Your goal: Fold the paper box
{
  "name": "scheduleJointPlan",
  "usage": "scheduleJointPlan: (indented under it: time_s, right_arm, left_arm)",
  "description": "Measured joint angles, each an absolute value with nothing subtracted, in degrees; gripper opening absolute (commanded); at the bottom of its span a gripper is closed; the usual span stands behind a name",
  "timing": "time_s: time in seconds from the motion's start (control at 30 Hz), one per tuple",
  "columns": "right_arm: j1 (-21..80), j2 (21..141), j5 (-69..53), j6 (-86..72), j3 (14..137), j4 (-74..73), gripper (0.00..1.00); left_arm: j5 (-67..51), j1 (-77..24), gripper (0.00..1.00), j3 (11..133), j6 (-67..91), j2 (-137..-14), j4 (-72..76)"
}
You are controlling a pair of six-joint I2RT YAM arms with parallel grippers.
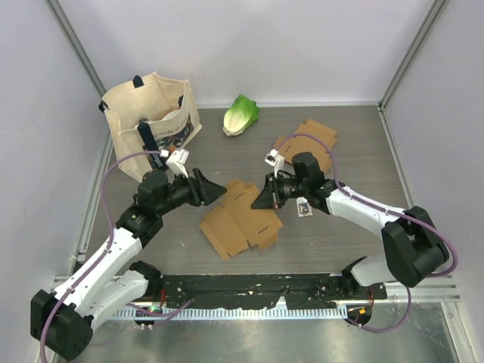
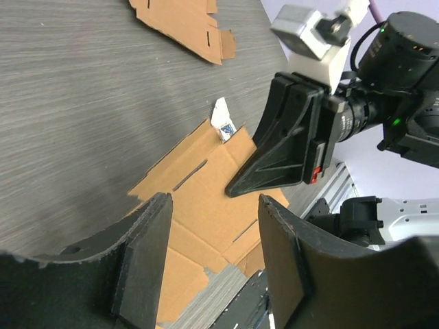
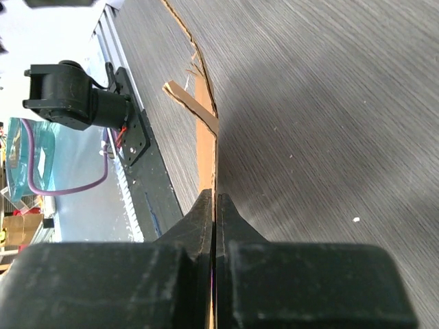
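A flat brown cardboard box blank [image 1: 240,219] lies in the middle of the table, partly raised on its right side. My right gripper [image 1: 257,200] is shut on the blank's right edge; in the right wrist view the cardboard [image 3: 207,137] runs edge-on out from between the closed fingers [image 3: 203,212]. My left gripper [image 1: 219,190] is open and empty, hovering just above the blank's upper left part. In the left wrist view the blank [image 2: 199,199] shows between the open fingers [image 2: 147,240], with the right gripper [image 2: 236,185] on its far edge.
A second flat cardboard blank [image 1: 308,142] lies at the back right. A green lettuce [image 1: 240,115] lies at the back centre. A cream tote bag [image 1: 151,113] stands at the back left. Grey walls enclose the table; a black rail [image 1: 249,289] runs along the near edge.
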State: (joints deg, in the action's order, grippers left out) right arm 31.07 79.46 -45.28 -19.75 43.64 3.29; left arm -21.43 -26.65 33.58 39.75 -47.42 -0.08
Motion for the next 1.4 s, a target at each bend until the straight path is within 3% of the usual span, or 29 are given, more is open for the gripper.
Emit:
scheduleJointPlan:
  time_s: [0.1, 0.17, 0.23, 0.43, 0.57, 1.23, 1.4]
  right_arm:
    - [31.1, 80.8, -45.3, -19.0, 44.4, 1.1, 0.0]
    - [31.3, 81.3, -45.3, -18.6, 44.7, -0.1, 0.01]
    - [31.9, 81.8, -45.3, -18.2, 45.4, -1.8, 0.0]
    - [34.3, 82.4, -44.1, -17.9, 46.7, -3.1, 0.0]
    - [34.8, 82.4, -42.8, -18.2, 46.7, -3.0, 0.0]
    - [35.2, 82.4, -41.8, -19.6, 46.6, -0.9, 0.0]
    - [35.2, 82.4, -41.8, -19.8, 46.6, 0.0, 0.0]
  left_arm:
    - [-21.5, -27.5, 0.53, 36.4, 39.6, -49.9, -1.1]
    - [-21.5, -28.9, 0.31, 37.8, 39.6, -51.7, -1.1]
    - [-21.8, -30.2, 0.19, 38.9, 39.9, -53.8, -1.0]
    - [-23.3, -32.6, 0.09, 45.0, 41.6, -65.0, 0.5]
    - [-17.0, -36.2, 0.02, 50.1, 40.9, -69.5, -3.7]
    - [1.0, -43.3, 0.0, 52.6, 37.0, -71.2, -11.0]
    - [2.0, -44.0, 0.17, 52.6, 37.0, -71.1, -12.1]
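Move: The paper box's far-edge flap is my target: it lies about 8 cm right of my open left hand, 3 ahead and 4 below. My right hand still pinches the box, with that flap some 3 cm to its left, 4 ahead and 4 above. From my right hand, the white scrap lies about 15 cm right, 3 back and 14 below; the second cardboard is 15 right, 16 ahead and 14 below. I swing my left hand about 7 cm right and slightly forward towards the paper box's far flap, shutting the fingers empty on the way. Then I sink them some 3 cm, rolling the hand about 20 degrees left side up, and bring their closed tips against the flap's upper face. My right hand keeps its pinch, easing about 1.5 cm down and the same to the left. ##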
